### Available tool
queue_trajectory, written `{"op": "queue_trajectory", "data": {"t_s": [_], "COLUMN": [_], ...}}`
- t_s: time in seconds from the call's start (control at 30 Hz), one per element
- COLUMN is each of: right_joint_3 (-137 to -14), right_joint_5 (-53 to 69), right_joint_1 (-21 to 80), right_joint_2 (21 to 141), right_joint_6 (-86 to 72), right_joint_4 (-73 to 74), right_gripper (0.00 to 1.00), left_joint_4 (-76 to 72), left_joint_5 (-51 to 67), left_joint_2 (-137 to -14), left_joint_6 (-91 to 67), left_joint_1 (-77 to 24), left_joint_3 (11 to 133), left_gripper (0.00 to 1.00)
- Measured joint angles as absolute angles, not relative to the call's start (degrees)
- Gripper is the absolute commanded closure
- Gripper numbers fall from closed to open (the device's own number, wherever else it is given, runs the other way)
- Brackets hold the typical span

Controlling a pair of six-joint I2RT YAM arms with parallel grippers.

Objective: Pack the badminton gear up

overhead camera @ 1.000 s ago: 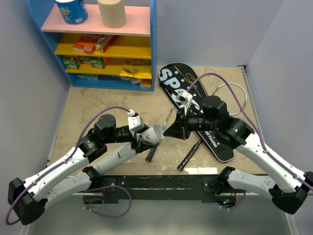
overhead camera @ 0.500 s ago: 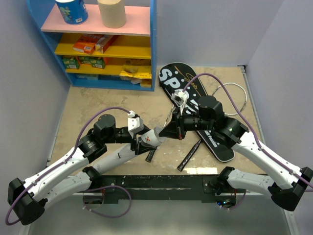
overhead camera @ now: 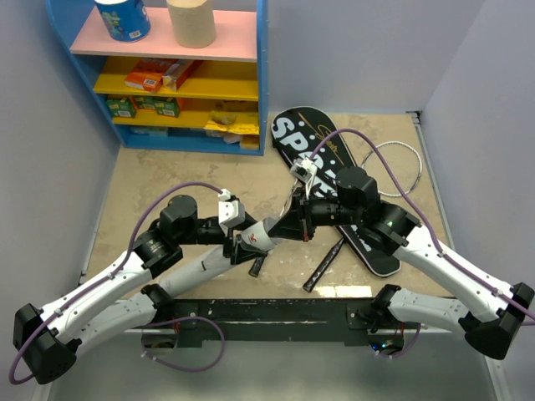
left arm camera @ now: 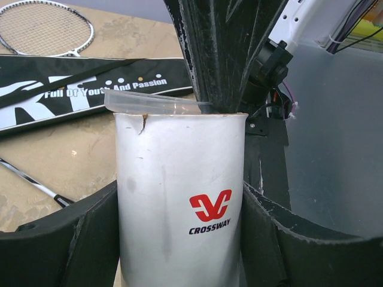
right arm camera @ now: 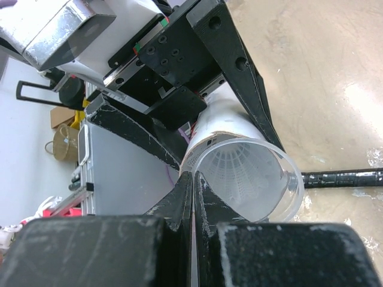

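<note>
My left gripper (overhead camera: 257, 239) (left arm camera: 179, 239) is gripping the long white tube (overhead camera: 251, 241) (left arm camera: 179, 191) and holds it off the table. A clear lid (left arm camera: 149, 103) (right arm camera: 254, 179) sits tilted on the tube's open end, and white mesh shows inside. My right gripper (overhead camera: 289, 224) (right arm camera: 193, 176) is shut, pinching that lid's rim. The black SPORT bag (overhead camera: 292, 134) (left arm camera: 90, 84) lies flat behind. A white racket head (overhead camera: 399, 157) (left arm camera: 45, 27) lies beside the bag. Two black handles (overhead camera: 324, 269) (overhead camera: 258, 265) lie near the front edge.
A blue shelf unit (overhead camera: 261, 75) stands at the back left with small coloured boxes (overhead camera: 146, 79) on its shelves. A blue roll (overhead camera: 123, 18) and a tan roll (overhead camera: 191, 22) stand on top. Grey walls close in both sides.
My right gripper has moved left with the clear lid until it meets the tube's open end. The left gripper has held the tube nearly still.
</note>
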State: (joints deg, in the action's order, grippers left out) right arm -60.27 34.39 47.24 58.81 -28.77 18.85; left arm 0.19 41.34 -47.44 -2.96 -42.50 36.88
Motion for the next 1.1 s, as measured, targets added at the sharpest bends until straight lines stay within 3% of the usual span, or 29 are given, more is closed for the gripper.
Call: {"op": "queue_trajectory", "data": {"t_s": [0.7,0.97,1.1], "right_joint_3": [-58.87,-57.23,-55.83], "right_joint_5": [35.79,37.1,38.26], "right_joint_1": [48.21,48.99,49.25], "right_joint_2": [58.24,58.08,58.04], "right_joint_6": [-30.72,-32.67,-34.61], "right_joint_4": [16.05,12.64,9.61], "right_gripper": [1.0,0.61,0.54], "left_joint_4": [0.14,0.93,2.11], "left_joint_5": [41.36,41.6,41.54], "left_joint_2": [-47.44,-47.29,-47.22], "left_joint_6": [-2.96,-2.94,-2.92], "left_joint_1": [-42.5,-42.5,-42.44], "left_joint_3": [36.88,36.86,36.86], "left_gripper": [0.92,0.91,0.91]}}
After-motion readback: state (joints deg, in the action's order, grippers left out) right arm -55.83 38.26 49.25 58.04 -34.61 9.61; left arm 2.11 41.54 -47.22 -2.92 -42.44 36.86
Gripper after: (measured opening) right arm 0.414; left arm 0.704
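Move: The shuttlecock sits partly in the mouth of the white tube. Its middle is about 3 cm ahead of the right hand's shut fingertips, 1 cm left and 2 cm lower, and about 2 cm ahead, 5 cm right and 3 cm above the left hand, which holds the tube. Some 25 cm below the right hand, the racket handle lies roughly 5 cm ahead and 2 cm left, the black racket bag about 22 cm ahead and 20 cm right. With its shut fingertips at the back side of the shuttlecock's rim, the right hand eases back about 1 cm across the tube's mouth, then parts its fingers to less than half open while going another centimetre back and about 1 cm left towards the tube, tilting its tips slightly up and turning a little counter-clockwise. One fingertip stays at the rim while the other swings clear behind it, and the left hand keeps its hold on the tube near the mouth, all but still. ##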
